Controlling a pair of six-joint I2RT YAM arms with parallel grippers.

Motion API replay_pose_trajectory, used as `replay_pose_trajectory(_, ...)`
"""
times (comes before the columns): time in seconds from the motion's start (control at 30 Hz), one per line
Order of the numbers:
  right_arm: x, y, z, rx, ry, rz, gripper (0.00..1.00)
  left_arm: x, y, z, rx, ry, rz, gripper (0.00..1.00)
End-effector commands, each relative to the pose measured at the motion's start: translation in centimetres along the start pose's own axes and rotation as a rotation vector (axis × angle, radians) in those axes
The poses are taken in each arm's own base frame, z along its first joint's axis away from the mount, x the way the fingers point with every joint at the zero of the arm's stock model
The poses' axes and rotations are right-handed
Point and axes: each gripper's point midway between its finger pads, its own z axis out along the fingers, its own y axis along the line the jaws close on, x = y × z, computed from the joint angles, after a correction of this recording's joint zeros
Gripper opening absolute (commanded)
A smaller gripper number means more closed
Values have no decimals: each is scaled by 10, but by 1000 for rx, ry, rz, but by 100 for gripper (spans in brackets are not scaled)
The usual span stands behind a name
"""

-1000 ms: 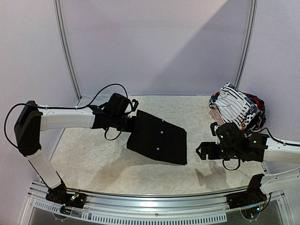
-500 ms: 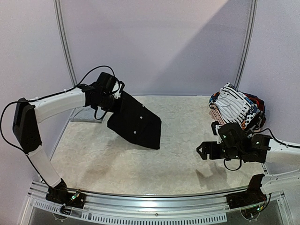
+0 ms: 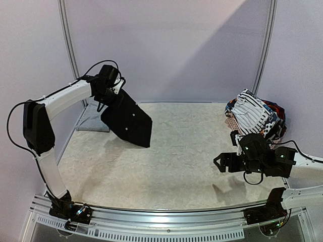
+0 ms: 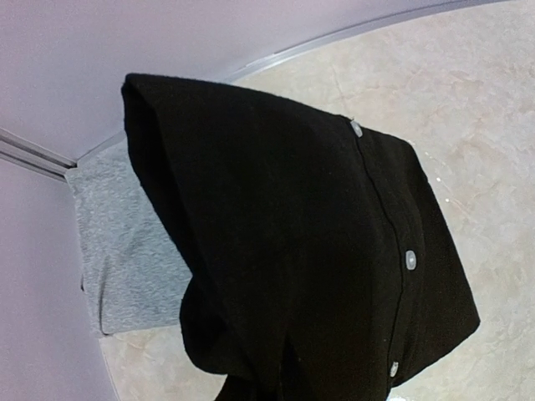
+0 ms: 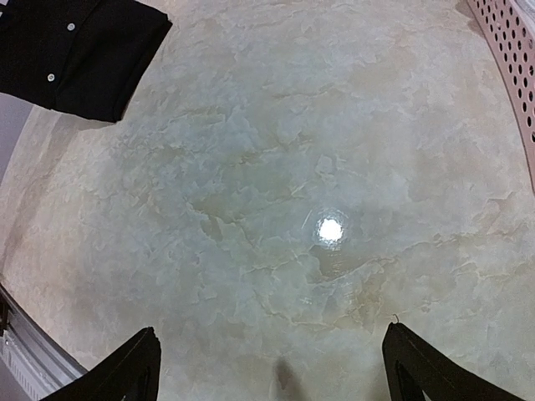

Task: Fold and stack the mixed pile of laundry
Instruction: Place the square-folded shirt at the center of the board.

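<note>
A folded black garment with small buttons (image 3: 128,118) hangs off the table at the far left, held at its top edge by my left gripper (image 3: 112,93), which is shut on it. In the left wrist view the black garment (image 4: 292,251) covers the fingers. Just behind and below it, a folded light grey piece (image 3: 93,120) lies flat in the table's back left corner. The rest of the mixed laundry pile (image 3: 255,116), with a white black-striped piece on top, is heaped at the far right. My right gripper (image 3: 218,162) hovers open over bare table, holding nothing.
The pile sits in a pink perforated basket (image 3: 232,123), whose wall shows at the right edge of the right wrist view (image 5: 510,58). A curved metal rail (image 3: 70,55) bounds the front, and purple walls bound the back. The marble-pattern tabletop (image 3: 181,151) lies between the arms.
My left arm has lifted and swung the black garment from the table's middle up and back to the left, toward the grey piece. The right arm has barely shifted.
</note>
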Motion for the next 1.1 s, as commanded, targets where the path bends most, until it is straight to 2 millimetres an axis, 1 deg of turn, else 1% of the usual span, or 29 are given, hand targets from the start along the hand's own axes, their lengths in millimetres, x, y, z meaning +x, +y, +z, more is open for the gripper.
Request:
replay_pose_trajectory(0.0, 7, -3, -1, -5, 12, -10, 93, -6, 29, 2, -28, 24, 73, 0)
replay_pose_trajectory(0.17, 8, -3, -2, -12, 18, -12, 93, -8, 56, 7, -49, 12, 49, 0)
replay_pose_trajectory(0.33, 10, -3, -1, -14, 24, -14, 93, -15, 85, 8, -109, -14, 25, 0)
replay_pose_trajectory(0.4, 10, -2, 0, -16, 26, -12, 93, -20, 96, 7, -160, -29, 38, 0)
replay_pose_trajectory(0.53, 12, -2, 2, -16, 36, -9, 93, -31, 111, 4, -199, -66, 54, 0)
replay_pose_trajectory(0.83, 15, 0, 6, -17, 49, -11, 93, -47, 129, 8, -224, -91, 42, 0)
replay_pose_trajectory(1.07, 17, -1, 9, -11, 58, -17, 93, -49, 141, 19, -273, -58, 84, 0)
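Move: From the left hand, which already holds the black shirt hanging shut in its fingers, the grey folded shirt it heads for lies about 8 cm ahead, 16 cm to the left and some 19 cm below. The black shirt's middle hangs about 3 cm back, 7 cm to the right and 9 cm below that hand; the table's far left corner is roughly 19 cm ahead and 25 cm left of it. From the idle right hand, the grey shirt is some 35 cm ahead and 63 cm left. The left hand keeps its closed grip and carries the hanging black shirt about 10 cm left and 7 cm forward towards the grey folded shirt in the far left corner, the leftward swing coming mostly first. It rises some 4.5 cm, mainly in the later half and levelling off at the end, while the wrist turns just over 10 degrees, its left side lifting and the fingers tipping slightly up. ##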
